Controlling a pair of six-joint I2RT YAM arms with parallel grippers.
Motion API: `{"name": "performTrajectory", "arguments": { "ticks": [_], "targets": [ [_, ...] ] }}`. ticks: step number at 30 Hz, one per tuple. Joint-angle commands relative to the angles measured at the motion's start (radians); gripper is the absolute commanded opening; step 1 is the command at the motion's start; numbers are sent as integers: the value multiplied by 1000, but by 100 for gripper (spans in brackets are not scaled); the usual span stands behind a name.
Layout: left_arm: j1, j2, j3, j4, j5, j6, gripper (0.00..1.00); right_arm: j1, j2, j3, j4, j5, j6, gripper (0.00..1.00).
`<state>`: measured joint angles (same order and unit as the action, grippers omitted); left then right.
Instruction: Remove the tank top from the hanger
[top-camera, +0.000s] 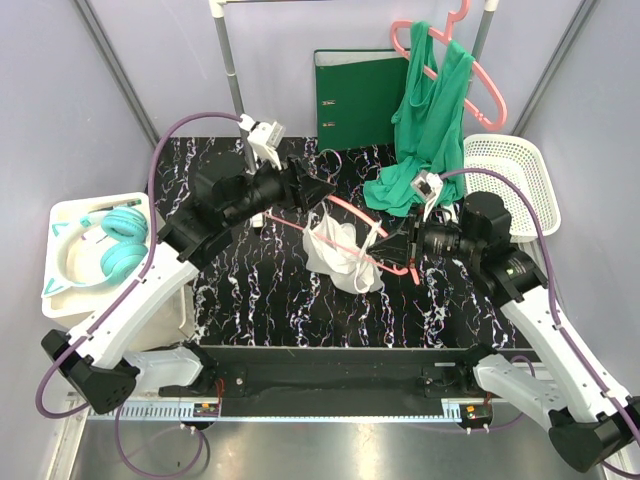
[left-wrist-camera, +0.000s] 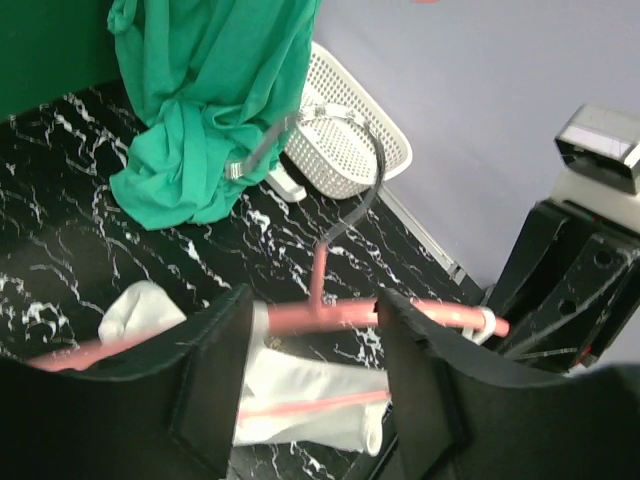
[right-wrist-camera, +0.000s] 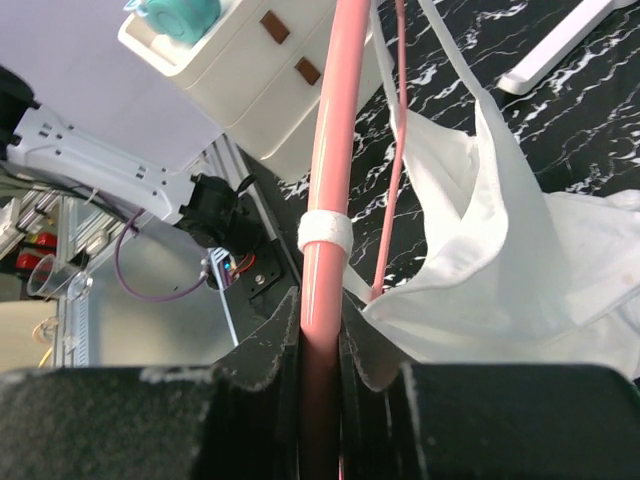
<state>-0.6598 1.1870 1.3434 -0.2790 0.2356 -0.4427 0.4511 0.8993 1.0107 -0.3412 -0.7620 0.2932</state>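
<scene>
A white tank top (top-camera: 338, 255) hangs on a pink hanger (top-camera: 350, 210) held above the middle of the black marble table. My right gripper (top-camera: 408, 247) is shut on the right end of the hanger bar (right-wrist-camera: 330, 150), just below a white strap loop; the tank top (right-wrist-camera: 510, 270) sags to its left. My left gripper (top-camera: 325, 192) is open at the hanger's left side. In the left wrist view the pink bar (left-wrist-camera: 335, 317) and the white cloth (left-wrist-camera: 300, 390) lie between and beyond its fingers (left-wrist-camera: 205, 380), and I cannot tell if they touch.
A green tank top (top-camera: 432, 110) hangs on a second pink hanger from the rack at the back, its hem piled on the table. A green binder (top-camera: 360, 95) stands behind, a white basket (top-camera: 510, 180) at right, and a white drawer unit (top-camera: 70, 290) with teal headphones at left.
</scene>
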Motion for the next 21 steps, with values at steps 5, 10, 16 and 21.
{"name": "performTrajectory", "arguments": {
  "ticks": [5,10,16,21],
  "targets": [
    [-3,-35,40,110,-2,-24,49,6,-46,0,68,-51,-12,0],
    [-9,0,34,149,62,-53,45,6,-53,9,68,-63,-11,0],
    [-29,51,49,153,91,-60,29,6,-59,17,70,-65,-6,0],
    [-40,56,40,152,85,-54,15,8,-65,17,68,-51,1,0]
  ]
}}
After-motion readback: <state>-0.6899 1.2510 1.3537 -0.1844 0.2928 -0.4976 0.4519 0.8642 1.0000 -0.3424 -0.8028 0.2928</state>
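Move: The pink hanger's neck is almost at the left hand's half-open fingertips, some 3 cm to the right, about 1 cm farther out and roughly level. The steel hook's middle is about 5 cm above the neck and 1 cm beyond it; the white tank top hangs about 10 cm back, 4 cm to the right and 11 cm below the hand. From the right hand, already shut on the hanger's arm, the neck is about 11 cm ahead, 12 cm left and 3 cm higher. The left hand first rises about 2 cm almost in place, then slides some 3 cm to the right while sinking nearly as far as it rose, bringing the hanger's neck between its fingers as they close from about half open to a narrow gap around it. The right hand keeps its pinch on the hanger's arm beside the white ring, easing back just over a centimetre and then almost still, so the hanger stays presented to the left fingers. ##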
